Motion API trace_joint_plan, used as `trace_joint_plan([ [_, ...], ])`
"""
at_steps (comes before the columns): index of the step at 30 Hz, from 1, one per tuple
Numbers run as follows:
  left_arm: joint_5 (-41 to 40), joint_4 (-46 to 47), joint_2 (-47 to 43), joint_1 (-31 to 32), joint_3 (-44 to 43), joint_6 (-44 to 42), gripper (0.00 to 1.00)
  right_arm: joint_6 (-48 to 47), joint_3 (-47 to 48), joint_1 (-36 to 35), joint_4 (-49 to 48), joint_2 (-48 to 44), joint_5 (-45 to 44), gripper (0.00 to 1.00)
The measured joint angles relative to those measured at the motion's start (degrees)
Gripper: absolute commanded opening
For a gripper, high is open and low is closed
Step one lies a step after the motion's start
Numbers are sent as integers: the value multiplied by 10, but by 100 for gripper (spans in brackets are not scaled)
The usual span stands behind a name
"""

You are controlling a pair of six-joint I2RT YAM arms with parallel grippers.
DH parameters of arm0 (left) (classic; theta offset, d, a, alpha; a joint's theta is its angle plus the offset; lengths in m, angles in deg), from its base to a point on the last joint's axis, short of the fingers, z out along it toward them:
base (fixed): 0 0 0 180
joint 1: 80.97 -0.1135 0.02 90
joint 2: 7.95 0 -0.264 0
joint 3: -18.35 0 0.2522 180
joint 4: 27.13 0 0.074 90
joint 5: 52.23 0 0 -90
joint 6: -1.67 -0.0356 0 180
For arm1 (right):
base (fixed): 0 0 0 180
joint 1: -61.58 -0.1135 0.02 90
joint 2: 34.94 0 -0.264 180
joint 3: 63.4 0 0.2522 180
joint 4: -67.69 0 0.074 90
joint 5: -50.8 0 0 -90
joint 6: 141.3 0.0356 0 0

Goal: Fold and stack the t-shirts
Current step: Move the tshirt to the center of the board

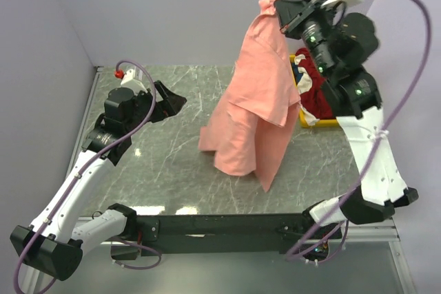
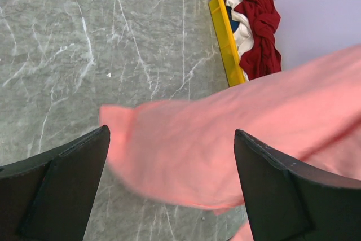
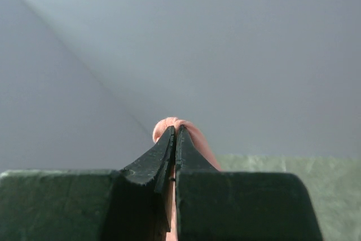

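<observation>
A salmon-pink t-shirt [image 1: 258,101] hangs high above the table, pinched at its top by my right gripper [image 1: 281,13]. Its lower hem droops to the marble table [image 1: 138,170]. In the right wrist view the right gripper [image 3: 175,129] is shut on a fold of this pink cloth [image 3: 192,134]. My left gripper [image 1: 172,101] hovers open to the left of the hanging shirt, apart from it. In the left wrist view its wide-apart fingers [image 2: 62,184] frame the pink shirt [image 2: 225,145] without touching it. A dark red t-shirt with white parts [image 1: 313,94] lies bunched in the tray, with a bit of dark blue cloth [image 2: 233,26].
A yellow plastic tray [image 1: 318,123] stands at the table's right edge under the right arm; it shows also in the left wrist view, yellow tray [image 2: 225,43]. Lilac walls close in the back and both sides. The black arm mount runs along the near edge.
</observation>
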Motion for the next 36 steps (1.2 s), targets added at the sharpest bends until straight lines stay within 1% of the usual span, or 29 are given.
trace_joint_plan([
  [6, -1, 4, -1, -3, 20, 0, 96, 38, -160, 87, -19, 23, 41, 0],
  [9, 1, 4, -1, -3, 36, 0, 95, 47, -227, 116, -17, 44, 51, 0],
  [13, 15, 14, 0, -3, 66, 9, 93, 56, -307, 146, -17, 48, 60, 0],
  [18, 44, 45, 8, -3, 120, 33, 86, 57, -358, 178, -17, 48, 49, 0],
  [21, 56, 69, 30, 7, 153, 50, 85, 56, -383, 189, -19, 47, 29, 0],
  [24, 56, 85, 61, 40, 177, 65, 83, 56, -420, 197, -16, 41, 6, 0],
  [27, 45, 93, 93, 87, 184, 77, 81, 52, -431, 201, 1, 41, -12, 1],
  [28, 35, 97, 106, 108, 184, 80, 80, 50, -431, 201, 7, 41, -18, 3],
  [31, -3, 101, 130, 152, 184, 87, 77, 42, -428, 201, 17, 40, -31, 24],
  [32, -19, 100, 138, 163, 184, 89, 76, 39, -428, 201, 21, 40, -33, 34],
  [34, -53, 96, 154, 179, 184, 91, 74, 32, -428, 201, 27, 40, -36, 41],
  [35, -68, 94, 160, 183, 184, 92, 73, 29, -429, 198, 30, 39, -40, 47],
  [36, -84, 93, 169, 184, 184, 93, 73, 27, -431, 196, 33, 38, -44, 50],
])
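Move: The right hand holds the gathered top of the pink t-shirt high up; the board's middle lies about 61 cm below it, 9 cm left and roughly 1 cm ahead. The yellow bin with the red shirts is some 14 cm ahead of this hand, 23 cm right and 56 cm below. From the empty left hand, the shirt's lower left corner hangs roughly 22 cm lower, 6 cm right and 2 cm back. Down and forward the right arm swings the held shirt, dropping nearly 40 cm onto the board while drifting right towards the bin's left edge; its fingers tip down almost 50 degrees and open about halfway at the end. The left hand sinks some 20 cm, also going right and slightly back, towards the shirt's near left corner, tilting down and narrowing its still wide-open fingers. ##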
